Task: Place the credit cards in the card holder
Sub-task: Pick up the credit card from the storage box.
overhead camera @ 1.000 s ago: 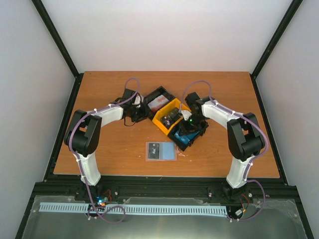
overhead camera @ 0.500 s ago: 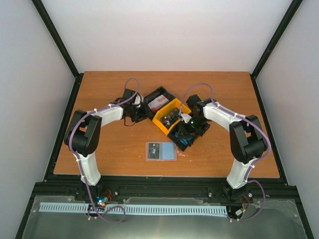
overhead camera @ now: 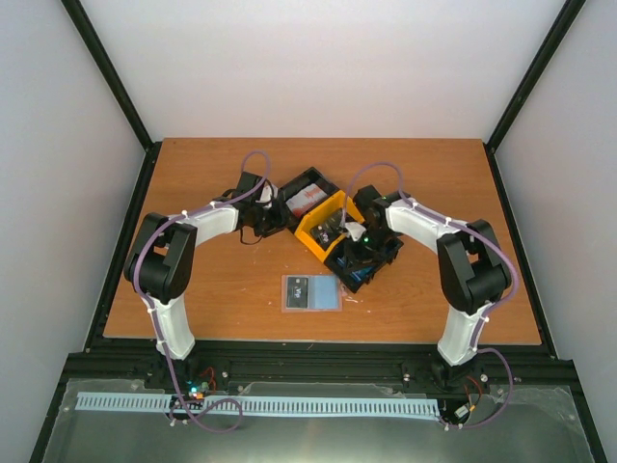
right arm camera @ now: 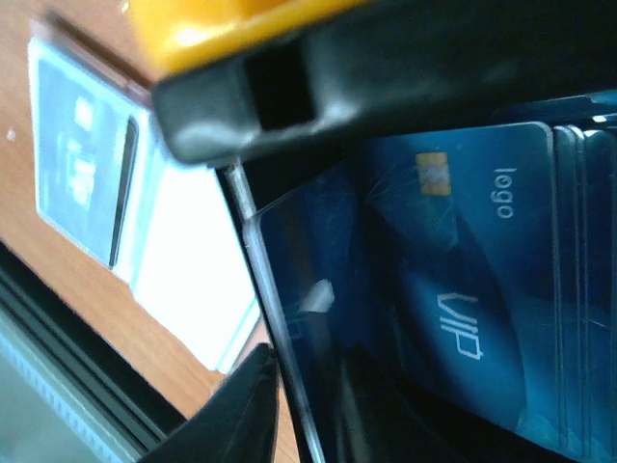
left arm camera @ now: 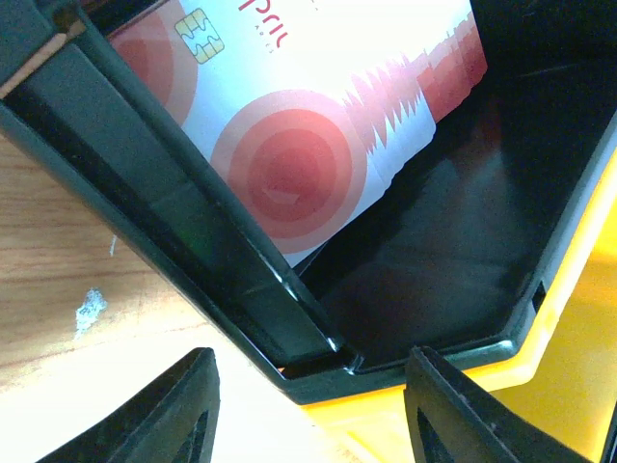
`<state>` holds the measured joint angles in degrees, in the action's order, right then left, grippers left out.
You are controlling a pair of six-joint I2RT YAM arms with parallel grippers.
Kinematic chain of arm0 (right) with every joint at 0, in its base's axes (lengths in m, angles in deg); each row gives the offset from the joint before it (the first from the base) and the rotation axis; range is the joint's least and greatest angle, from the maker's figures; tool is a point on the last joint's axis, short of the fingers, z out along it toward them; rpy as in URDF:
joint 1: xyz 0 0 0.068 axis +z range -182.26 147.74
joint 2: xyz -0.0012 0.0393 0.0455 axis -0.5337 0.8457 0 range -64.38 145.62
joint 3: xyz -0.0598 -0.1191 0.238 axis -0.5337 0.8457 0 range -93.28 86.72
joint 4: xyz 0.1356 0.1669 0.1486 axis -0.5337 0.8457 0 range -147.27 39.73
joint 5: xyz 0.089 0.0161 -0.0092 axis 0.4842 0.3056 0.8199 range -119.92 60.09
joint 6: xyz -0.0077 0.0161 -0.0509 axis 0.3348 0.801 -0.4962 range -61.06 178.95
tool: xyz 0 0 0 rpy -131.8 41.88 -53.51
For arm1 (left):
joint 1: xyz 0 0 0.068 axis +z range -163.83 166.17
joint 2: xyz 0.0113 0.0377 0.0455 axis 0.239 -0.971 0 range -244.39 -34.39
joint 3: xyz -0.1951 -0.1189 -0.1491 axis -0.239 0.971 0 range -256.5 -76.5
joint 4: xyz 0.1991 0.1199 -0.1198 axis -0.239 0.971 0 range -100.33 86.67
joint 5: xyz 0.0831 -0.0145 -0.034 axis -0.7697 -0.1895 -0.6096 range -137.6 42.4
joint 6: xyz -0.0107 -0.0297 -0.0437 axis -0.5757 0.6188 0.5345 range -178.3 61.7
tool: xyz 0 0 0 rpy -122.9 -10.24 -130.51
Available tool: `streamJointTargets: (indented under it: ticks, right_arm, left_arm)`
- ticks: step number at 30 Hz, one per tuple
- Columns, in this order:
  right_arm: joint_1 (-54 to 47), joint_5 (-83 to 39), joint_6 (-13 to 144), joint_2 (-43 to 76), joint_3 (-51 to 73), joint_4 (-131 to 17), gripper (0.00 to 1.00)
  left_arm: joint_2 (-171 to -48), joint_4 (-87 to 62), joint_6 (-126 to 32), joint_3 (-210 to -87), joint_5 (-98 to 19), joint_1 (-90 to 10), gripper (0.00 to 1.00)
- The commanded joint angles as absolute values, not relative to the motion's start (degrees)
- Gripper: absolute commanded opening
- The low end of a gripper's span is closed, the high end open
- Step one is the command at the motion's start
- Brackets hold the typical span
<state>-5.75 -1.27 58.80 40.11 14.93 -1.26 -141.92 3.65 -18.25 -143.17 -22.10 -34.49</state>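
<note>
A red-and-white credit card (left arm camera: 308,125) lies in the far black bin (overhead camera: 307,198). My left gripper (left arm camera: 318,415) is open, its fingers on either side of that bin's near corner without touching it. Several blue credit cards (right arm camera: 463,270) lie stacked in the near black bin (overhead camera: 371,265). My right gripper (right arm camera: 308,415) straddles this bin's thin side wall. Its outer finger (right arm camera: 246,405) is against the wall. The inner finger is dark and hard to make out. The card holder (overhead camera: 310,292) lies open and flat on the table, in front of the bins.
A yellow bin (overhead camera: 323,227) holding dark cards sits between the two black bins, pressed against both. Both grippers, left (overhead camera: 273,220) and right (overhead camera: 355,243), sit low at the bin cluster. The card holder (right arm camera: 87,164) lies just in front of the blue cards' bin.
My right gripper has shifted slightly along the blue cards' bin, and its jaws have narrowed around the bin wall. The left arm has not moved.
</note>
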Motion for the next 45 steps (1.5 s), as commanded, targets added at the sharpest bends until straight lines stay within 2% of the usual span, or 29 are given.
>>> streamJointTargets:
  ticks: [1, 4, 5, 9, 17, 23, 29, 32, 34, 45]
  right_arm:
    - [-4.88, -5.81, 58.59, 41.95, 12.3, -2.6, 0.15]
    - [-4.84, -8.18, 58.86, 41.22, 10.35, -2.2, 0.03]
    - [-4.84, -9.06, 58.93, 40.71, 9.86, -2.05, 0.03]
    - [-4.88, -12.43, 59.61, 38.18, 8.38, -0.5, 0.03]
    - [-4.86, -12.97, 62.01, 30.3, 6.83, 3.04, 0.03]
    - [-4.87, -13.76, 71.02, 25.88, 7.1, 2.22, 0.03]
    - [-4.84, -7.81, 84.69, 20.71, 11.95, -8.07, 0.03]
    - [-4.77, -2.61, 91.64, 18.35, 15.11, -15.58, 0.03]
    - [-4.51, -1.52, 95.68, 16.73, 16.33, -19.44, 0.03]
    - [-1.36, 12.17, 106.03, 13.31, 20.1, -33.86, 0.03]
  left_arm:
    - [-142.59, 3.63, -18.53, -142.94, -21.87, -34.84, 0.55]
    - [-142.14, 3.69, -18.8, -142.78, -22.01, -34.84, 0.55]
    - [-141.95, 3.77, -18.83, -142.73, -22.1, -34.84, 0.55]
    - [-140.7, 3.83, -19.1, -142.59, -22.35, -34.84, 0.56]
    - [-136.63, 3.14, -19.13, -141.14, -21.83, -34.84, 0.65]
    - [-130.73, 1.4, -17.83, -137.01, -20.68, -34.96, 0.72]
    - [-120.96, -5.71, -16.09, -128.98, -15.69, -35.8, 0.81]
    - [-116.05, -11.4, -14.61, -124.55, -8.96, -36.59, 0.95]
    - [-113.24, -15.52, -12.44, -122.08, -4.7, -37.28, 0.99]
    - [-110.08, -27.74, 2.97, -119.33, 6.6, -39.23, 0.99]
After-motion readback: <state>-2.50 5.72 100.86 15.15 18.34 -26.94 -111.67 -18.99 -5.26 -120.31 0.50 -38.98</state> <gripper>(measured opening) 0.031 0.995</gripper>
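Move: Just under the right hand, about 2 cm ahead and 3 below, is the middle of the front blue card in the storage box. The card holder lies some 5 cm back and 9 left of that hand; the box's yellow compartment about 12 ahead, 6 left. From the left hand the blue card is roughly 12 cm back, 15 right and 3 below, the yellow compartment 2 back, 9 right, the red-and-white cards 6 ahead, 5 right. Sliding some 3 cm forward, the right hand shuts its fingers on the blue card, lifts it about 18 cm out of the box and then swings left, fingers tilting up from pointing down to pointing towards the left gripper. The left hand leaves the box edge, coming back about 12 cm, up about 14 and a little right, opening fully and turning its fingers towards the card. ##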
